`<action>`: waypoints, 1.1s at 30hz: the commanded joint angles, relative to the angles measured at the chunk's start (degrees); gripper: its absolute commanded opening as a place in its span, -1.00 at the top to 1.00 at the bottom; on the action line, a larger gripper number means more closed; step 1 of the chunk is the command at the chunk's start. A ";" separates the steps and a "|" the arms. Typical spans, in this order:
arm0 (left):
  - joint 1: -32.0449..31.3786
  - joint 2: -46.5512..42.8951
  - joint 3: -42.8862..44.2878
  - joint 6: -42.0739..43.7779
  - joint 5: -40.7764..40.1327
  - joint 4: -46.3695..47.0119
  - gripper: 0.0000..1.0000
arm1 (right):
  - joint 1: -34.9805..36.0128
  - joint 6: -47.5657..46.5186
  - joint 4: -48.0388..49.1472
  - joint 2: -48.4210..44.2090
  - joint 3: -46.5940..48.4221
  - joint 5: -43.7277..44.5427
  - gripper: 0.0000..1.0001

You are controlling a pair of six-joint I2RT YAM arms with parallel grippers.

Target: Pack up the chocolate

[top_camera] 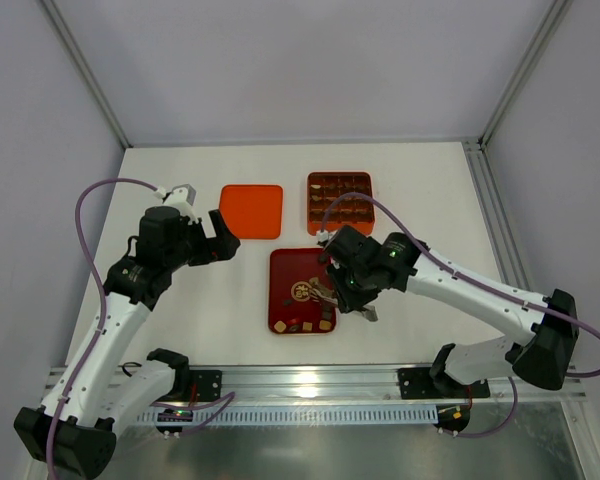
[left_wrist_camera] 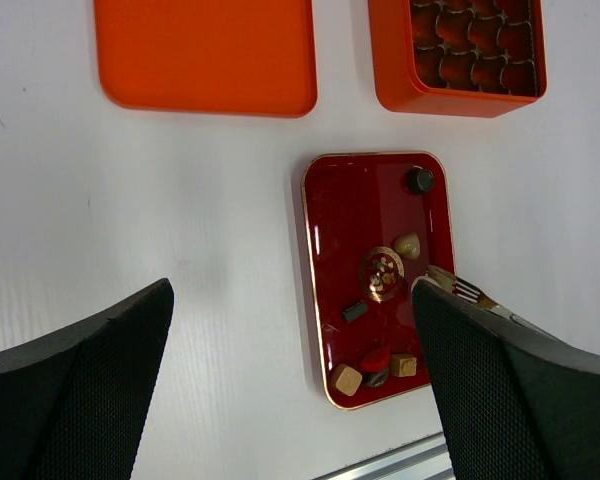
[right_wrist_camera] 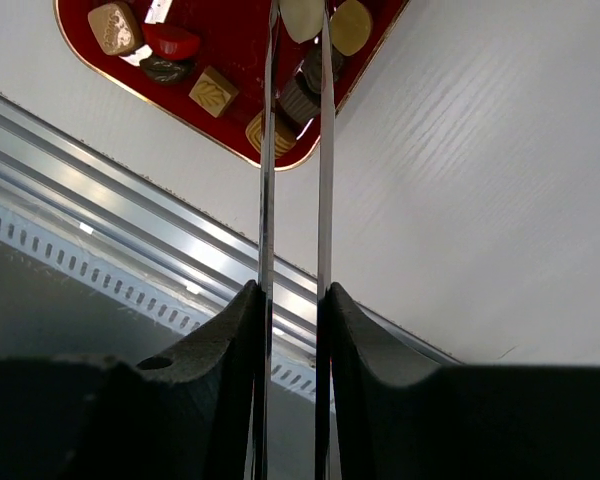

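Note:
Several small pieces of chocolate lie on a dark red tray, most of them near its front edge. My right gripper is shut on a pair of metal tongs, low over the tray's near right corner. A cream chocolate sits between the tong tips, with a tan round one just beside it. In the left wrist view the forked tong tip shows over the tray. My left gripper hangs open, above the table left of the tray, with nothing between its fingers.
An orange box with grid compartments stands behind the tray, and its flat orange lid lies to its left. A metal rail runs along the table's near edge, close to the tray.

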 commanded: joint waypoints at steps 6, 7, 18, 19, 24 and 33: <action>0.12 -0.53 0.11 -0.17 0.57 0.90 -0.99 | -4.70 -0.65 6.01 -4.88 -0.77 -6.98 0.35; 0.12 -0.45 0.20 -0.09 0.65 0.90 -0.99 | -5.14 -0.57 6.36 -5.14 -0.94 -7.34 0.35; 0.12 -0.45 0.11 -0.17 0.65 0.90 -0.99 | -13.92 -2.23 11.55 -5.32 1.77 -10.06 0.35; 0.03 -0.53 0.11 -0.09 0.57 0.90 -0.99 | -15.58 -2.50 11.90 -4.62 2.30 -10.15 0.35; 0.12 -0.27 0.11 -0.17 0.74 0.90 -0.99 | -22.09 -4.08 14.80 -1.90 6.78 -12.08 0.35; 0.12 -0.18 0.03 -0.09 0.65 0.90 -0.99 | -31.42 -4.78 18.76 9.00 16.98 -12.53 0.35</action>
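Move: The right hand already holds tongs whose tips pinch a white oval chocolate, some 6 cm to its left, 2 cm ahead and 6 cm below. It is taken to the orange box, its middle about 20 cm ahead, 2 cm left and 7 cm down; the red tray's middle is 10 cm left and 2 cm ahead, the flat orange lid 20 cm left and 19 cm ahead. From the left hand, the box lies about 7 cm ahead, 23 cm right and 16 cm below. The right hand keeps its grip on the tongs and carries the white chocolate up out of the red tray, slowly at first, then sweeps quickly forward to the orange box, about 17 cm in all while climbing some 7 cm. On the way the wrist turns some 20 degrees clockwise and tips the fingers out to the left, so the tong tips end above the left part of the box, not yet setting the chocolate down. ##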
